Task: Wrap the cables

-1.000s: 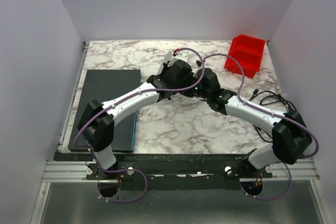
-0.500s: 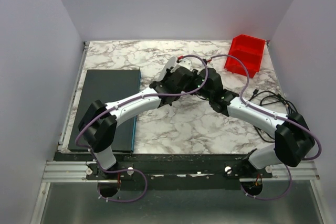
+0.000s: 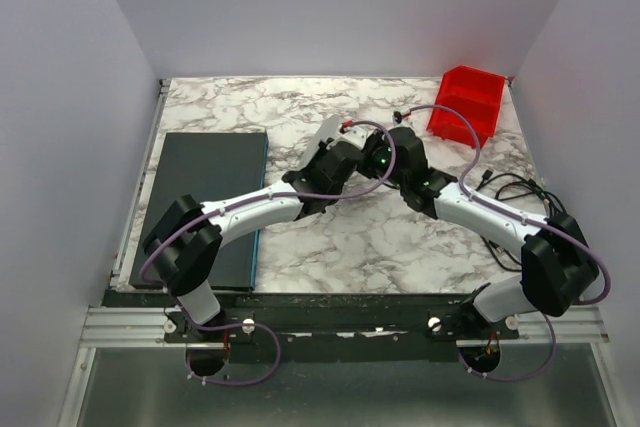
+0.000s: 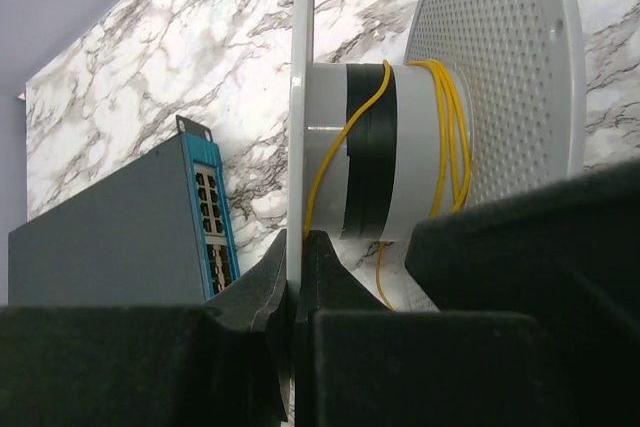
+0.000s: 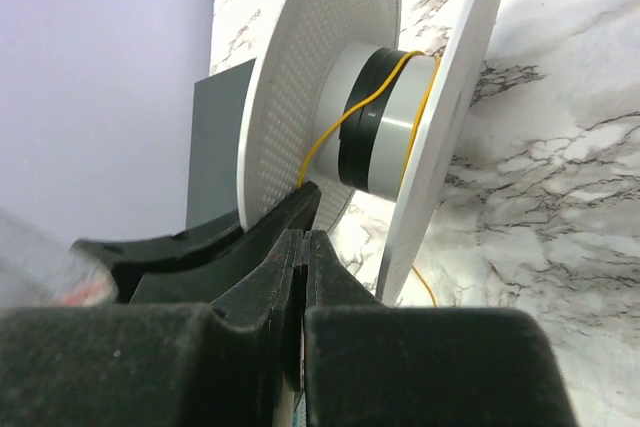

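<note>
A white spool (image 3: 328, 133) hangs above the middle of the table between both arms. My left gripper (image 4: 298, 239) is shut on the edge of its thin perforated flange (image 4: 302, 67). The cable (image 4: 441, 137), a fine yellow-orange strand, loops a few turns around the grey hub with its black band. In the right wrist view the cable (image 5: 325, 142) runs from the hub down to my left gripper, which is shut with the strand ending at its tips. The perforated flange (image 5: 320, 47) stands between those fingers. From above, the left gripper (image 3: 340, 154) and right gripper (image 3: 388, 154) almost touch.
A dark network switch (image 3: 205, 197) with a blue port face (image 4: 213, 222) lies on the left of the marble table. A red bin (image 3: 467, 102) sits at the far right corner. Loose black cords (image 3: 515, 187) lie by the right edge.
Both wrists have shifted around the spool: the right wrist moved up and away from me, the left wrist came slightly nearer. Both grippers stayed shut.
</note>
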Controlling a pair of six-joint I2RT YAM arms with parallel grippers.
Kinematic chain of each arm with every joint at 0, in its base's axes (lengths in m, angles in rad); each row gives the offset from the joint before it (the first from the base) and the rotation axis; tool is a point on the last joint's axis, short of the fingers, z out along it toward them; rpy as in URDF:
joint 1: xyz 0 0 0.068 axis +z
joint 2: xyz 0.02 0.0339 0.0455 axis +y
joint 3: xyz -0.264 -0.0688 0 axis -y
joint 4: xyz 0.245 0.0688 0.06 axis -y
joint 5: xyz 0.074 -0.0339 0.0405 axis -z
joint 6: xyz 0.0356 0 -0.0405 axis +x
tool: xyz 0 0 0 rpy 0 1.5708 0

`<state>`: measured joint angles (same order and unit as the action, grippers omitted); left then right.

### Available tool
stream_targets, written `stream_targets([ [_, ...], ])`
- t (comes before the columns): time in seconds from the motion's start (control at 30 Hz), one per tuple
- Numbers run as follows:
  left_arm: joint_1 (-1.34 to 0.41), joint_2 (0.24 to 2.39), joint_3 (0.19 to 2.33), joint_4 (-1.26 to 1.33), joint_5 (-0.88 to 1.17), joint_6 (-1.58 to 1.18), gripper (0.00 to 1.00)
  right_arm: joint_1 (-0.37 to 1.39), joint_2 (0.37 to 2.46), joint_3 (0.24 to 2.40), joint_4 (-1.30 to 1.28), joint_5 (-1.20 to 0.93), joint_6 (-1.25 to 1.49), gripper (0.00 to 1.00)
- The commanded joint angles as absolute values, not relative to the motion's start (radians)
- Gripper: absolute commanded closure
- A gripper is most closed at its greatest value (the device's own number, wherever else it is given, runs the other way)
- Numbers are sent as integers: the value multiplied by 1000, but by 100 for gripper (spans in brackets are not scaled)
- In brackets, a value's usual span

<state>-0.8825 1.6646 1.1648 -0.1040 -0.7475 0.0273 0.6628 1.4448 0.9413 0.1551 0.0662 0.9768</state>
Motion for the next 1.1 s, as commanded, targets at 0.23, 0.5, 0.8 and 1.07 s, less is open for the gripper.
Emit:
stream_targets([
  [0.23, -917, 1626, 1088, 136, -737, 205, 100, 581, 1434, 858, 205, 9, 996, 99],
  [0.5, -922, 1659, 1087, 138, -727, 201, 100, 464, 1321, 762, 295, -158, 1001, 97],
  [0.8, -920, 1708, 1158, 24, -696, 140, 100, 395, 1206, 536, 427, -221, 1030, 72],
  [1.07, -910, 1737, 1215, -61, -666, 71, 100, 615, 1431, 338, 894, -127, 1044, 67],
])
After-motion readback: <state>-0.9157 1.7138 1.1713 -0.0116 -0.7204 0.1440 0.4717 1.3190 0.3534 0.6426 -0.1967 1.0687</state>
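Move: The spool's drum, wound with yellow cable, lies roughly 8 cm ahead of the right hand, 3 cm to its left and 6 cm below. From the left hand, which already pinches the rim of the spool's left flange, it is about 6 cm ahead, 2 cm right and 2 cm lower. Counted from the right hand, the red bin stands some 10 cm ahead, 25 cm right and 17 cm down; the black switch box is about 25 cm left and 12 cm back of the left hand, 15 cm lower. Still pinching the left flange, the left hand holds the spool up, easing about 2.5 cm to the right and turning slightly clockwise. The right hand draws away from the spool to the right by some 9 cm, dipping and rising again, and parts its shut fingers to about a third open late in that pull; it then swings back and sharply down over bare table. ##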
